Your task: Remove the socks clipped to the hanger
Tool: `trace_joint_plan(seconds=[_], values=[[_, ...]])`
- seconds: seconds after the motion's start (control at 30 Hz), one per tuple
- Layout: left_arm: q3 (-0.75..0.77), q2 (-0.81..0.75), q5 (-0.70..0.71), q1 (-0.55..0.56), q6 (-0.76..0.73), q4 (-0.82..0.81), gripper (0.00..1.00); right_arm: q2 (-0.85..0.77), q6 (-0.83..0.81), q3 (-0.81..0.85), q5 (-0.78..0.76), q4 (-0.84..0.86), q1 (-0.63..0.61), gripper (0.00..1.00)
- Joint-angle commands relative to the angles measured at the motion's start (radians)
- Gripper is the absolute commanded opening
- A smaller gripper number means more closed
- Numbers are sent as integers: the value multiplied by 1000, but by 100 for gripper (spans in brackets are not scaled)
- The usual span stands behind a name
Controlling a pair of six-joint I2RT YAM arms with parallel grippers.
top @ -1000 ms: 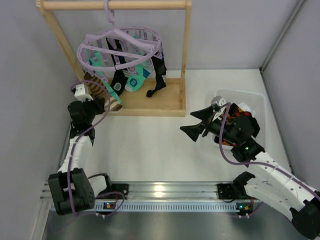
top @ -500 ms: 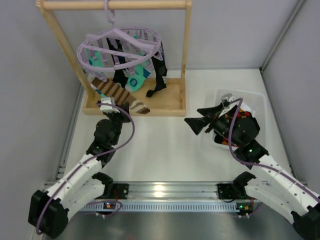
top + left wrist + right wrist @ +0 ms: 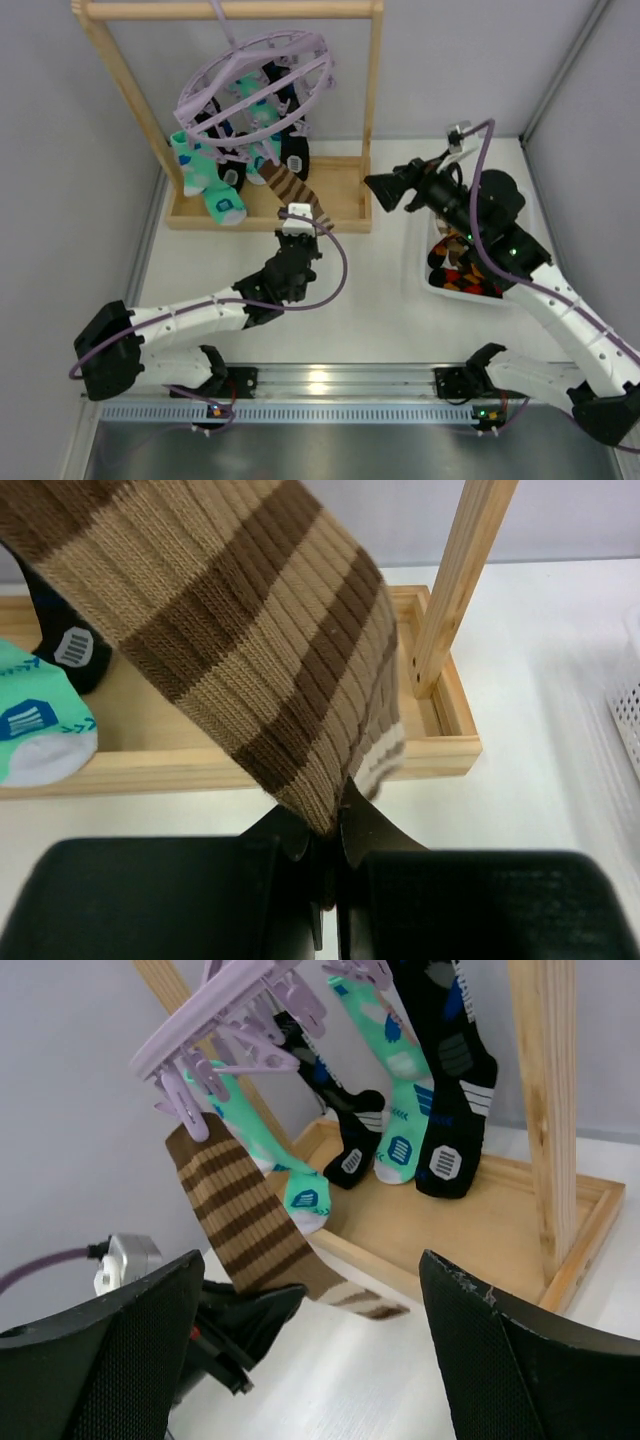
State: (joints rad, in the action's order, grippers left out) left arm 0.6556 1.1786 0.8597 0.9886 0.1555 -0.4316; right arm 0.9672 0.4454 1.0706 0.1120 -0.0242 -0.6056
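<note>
The lilac hanger (image 3: 262, 70) hangs tilted from the wooden rack's top bar and also shows in the right wrist view (image 3: 215, 1015). Teal socks (image 3: 205, 180) and black socks (image 3: 293, 155) are clipped to it. A brown striped sock (image 3: 293, 186) stretches taut from a peg down to my left gripper (image 3: 300, 215). That gripper is shut on the sock's edge near its middle, with the jaws pressed together (image 3: 330, 825). My right gripper (image 3: 385, 190) is open and empty beside the rack's right post, facing the socks (image 3: 310, 1340).
The light wooden rack has a right post (image 3: 372, 100) and a base tray (image 3: 340, 200). A white basket (image 3: 455, 294) at the right holds black and orange socks (image 3: 460, 265), partly under my right arm. Grey walls stand at left, back and right.
My left gripper has swung from the far left to the middle, pulling the brown sock rightward. The hanger has tilted and swung right. My right gripper has moved up toward the rack.
</note>
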Motion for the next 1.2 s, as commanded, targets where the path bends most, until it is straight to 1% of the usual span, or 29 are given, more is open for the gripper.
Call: trace_joint_plan(seconds=[0.0,0.03,0.07,0.1,0.13,0.2,0.23,0.27,0.3,0.33,0.4,0.43,0.47,0.53,0.63,0.77,0.83,0.93,1.03,1.13,1.17], values=[[85,47,180,70,-92,-7,0,118,-94,190,-60,-216,-54,83],[96,53,199,77,-97,-7,0,152,-147,291,-86,-256,-74,82],[96,58,211,91,-100,-9,0,184,-171,342,-150,-291,-113,81],[96,61,205,94,-102,-7,0,218,-198,392,-173,-330,-137,80],[96,61,203,96,-102,-7,0,298,-245,502,-195,-401,-158,80],[98,65,200,97,-115,-9,0,379,-293,616,-253,-476,-218,76],[102,69,211,101,-125,-9,0,460,-328,734,-288,-509,-235,75],[111,78,232,105,-135,-9,0,500,-349,791,-354,-570,-276,73],[119,84,242,108,-146,-9,0,539,-367,842,-379,-591,-296,73],[125,90,252,114,-178,-9,0,611,-398,939,-406,-612,-313,73],[145,107,257,116,-212,-9,0,680,-425,1032,-460,-661,-359,71],[151,113,260,119,-224,-9,0,743,-436,1116,-475,-677,-373,71],[159,128,262,120,-232,-9,0,772,-468,1152,-515,-698,-397,70],[179,144,265,124,-258,-9,0,833,-503,1225,-544,-703,-421,69],[194,164,256,127,-272,-9,0,879,-539,1261,-607,-675,-451,66],[208,174,251,140,-283,-9,0,910,-588,1259,-696,-611,-453,63],[216,179,246,142,-284,-9,0,930,-600,1266,-698,-564,-453,62],[229,193,233,142,-286,-10,0,967,-600,1310,-681,-559,-454,61],[234,197,222,145,-287,-10,0,987,-620,1313,-689,-528,-453,61],[234,199,217,145,-295,-10,0,995,-619,1315,-667,-513,-453,61],[234,200,219,145,-297,-10,0,993,-611,1312,-632,-511,-451,60]])
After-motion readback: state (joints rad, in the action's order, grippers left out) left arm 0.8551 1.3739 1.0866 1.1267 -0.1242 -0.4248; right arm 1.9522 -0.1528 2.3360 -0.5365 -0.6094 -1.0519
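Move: The clip holding the striped sock is about 20 cm to the right hand's left, 8 cm ahead and roughly at its height; the hanger ring's middle is some 17 cm ahead, 22 cm left and 8 cm higher. The striped sock's middle hangs about 6 cm ahead, 16 cm left and 7 cm below that hand. From the left hand, already pinching this sock low down, the clip is about 15 cm above, 7 cm left and 4 cm ahead. Leftward in an arc, the right hand sweeps about 18 cm and some 7 cm forward to the striped sock's clip, rising first and then dipping back to near its starting height. It rolls roughly 40 degrees, left side down, while the open fingers narrow partway around the clip. The left hand keeps its pinch on the sock, easing a few centimetres right and slightly up as it rolls a little. ##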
